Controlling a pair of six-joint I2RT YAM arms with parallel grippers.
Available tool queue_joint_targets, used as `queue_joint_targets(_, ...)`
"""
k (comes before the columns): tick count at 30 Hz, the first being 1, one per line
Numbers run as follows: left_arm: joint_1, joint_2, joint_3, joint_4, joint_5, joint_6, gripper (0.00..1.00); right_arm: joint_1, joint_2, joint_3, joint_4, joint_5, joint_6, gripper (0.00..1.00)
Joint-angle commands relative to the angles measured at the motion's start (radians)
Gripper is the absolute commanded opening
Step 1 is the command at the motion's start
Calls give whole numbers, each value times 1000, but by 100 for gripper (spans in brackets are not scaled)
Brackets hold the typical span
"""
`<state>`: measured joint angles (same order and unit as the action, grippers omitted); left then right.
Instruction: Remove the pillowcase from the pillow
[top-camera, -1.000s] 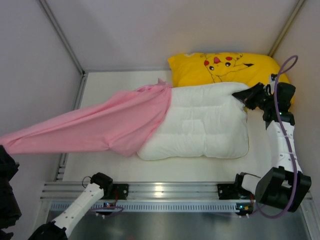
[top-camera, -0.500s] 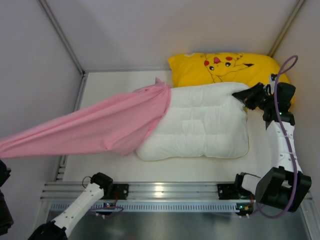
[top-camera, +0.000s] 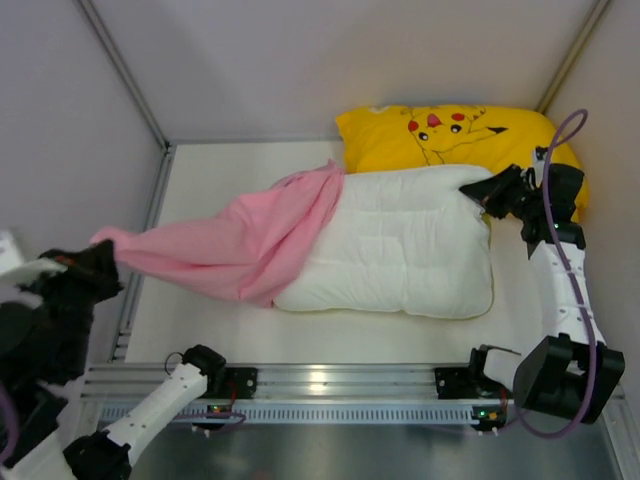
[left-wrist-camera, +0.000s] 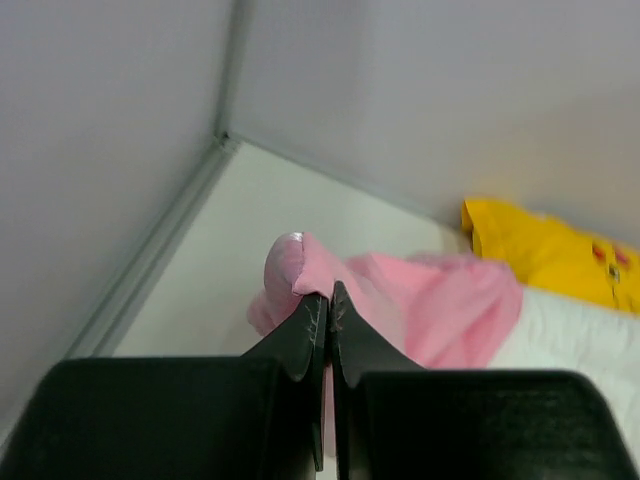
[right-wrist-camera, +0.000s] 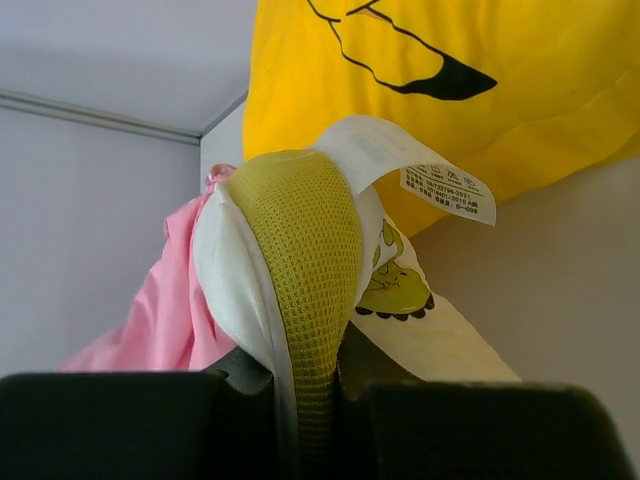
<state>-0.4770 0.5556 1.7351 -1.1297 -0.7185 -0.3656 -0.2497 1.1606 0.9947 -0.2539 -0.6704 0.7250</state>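
The white pillow (top-camera: 400, 250) lies in the middle of the table, its yellow mesh edge (right-wrist-camera: 300, 250) showing in the right wrist view. The pink pillowcase (top-camera: 240, 240) overlaps the pillow's left end and trails left to my left gripper (top-camera: 103, 255). That gripper (left-wrist-camera: 328, 297) is shut on a fold of the pillowcase (left-wrist-camera: 430, 310), raised off the table's left edge. My right gripper (top-camera: 490, 192) is shut on the pillow's far right corner, its jaws (right-wrist-camera: 310, 370) pinching the mesh edge.
A yellow cartoon-print pillow (top-camera: 450, 135) lies against the back wall, touching the white pillow; it also shows in the right wrist view (right-wrist-camera: 450, 90). White care tags (right-wrist-camera: 420, 165) hang from the gripped corner. Walls close in at the left, back and right.
My left gripper has come back into view, moving right toward the table with the pillowcase. The pink cloth, stretched taut past the left edge before, now hangs shorter and slack. The right arm has barely moved.
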Motion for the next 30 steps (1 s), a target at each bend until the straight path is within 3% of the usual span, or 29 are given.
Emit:
queue_joint_targets(1, -3, 213, -126, 13, 369, -21, 0, 49, -22, 44, 114, 25, 11, 0)
queue_joint_targets(8, -3, 398, -287, 114, 507, 0, 3, 170, -65, 42, 55, 60, -45, 0)
queue_joint_targets(9, -5, 430, -302, 123, 511, -1, 13, 184, -70, 42, 45, 64, -53, 0)
queue_joint_targets(13, -5, 509, -296, 157, 534, 14, 86, 242, -85, 44, 42, 13, -120, 0)
queue_joint_targets(15, -5, 550, -273, 171, 519, 22, 96, 297, -90, 41, 45, -36, -142, 0)
queue_joint_targets(23, -3, 725, -143, 168, 357, 82, 99, 421, -133, -2, 106, -170, -193, 0)
queue_joint_targets(30, -3, 972, -25, 191, 260, 175, 99, 495, -164, -11, 145, -239, -184, 0)
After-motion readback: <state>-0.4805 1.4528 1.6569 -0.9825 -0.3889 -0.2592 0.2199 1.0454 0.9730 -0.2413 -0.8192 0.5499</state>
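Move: At the left hand, the shut fingers still hold the pulled-out tail of the pillowcase; the bunched part around the pillow lies about 28 cm ahead, 30 cm right and 37 cm below. The white pillow's middle is some 22 cm right of that bunch and roughly level with it. From the right hand, which still grips the pillow's far right corner, the bunch is about 41 cm left and 17 cm below, the yellow pillow roughly 28 cm ahead. Swinging forward, right and down towards the bunched pillowcase, its fingers tipping down over 40 degrees, the left hand opens wide after some 15 cm forward, letting go of the tail, then glides about 10 cm farther forward above the cloth. The right hand keeps its pinch, carrying the pillow corner about 16 cm left and then also 10 cm back, turning counter-clockwise. ##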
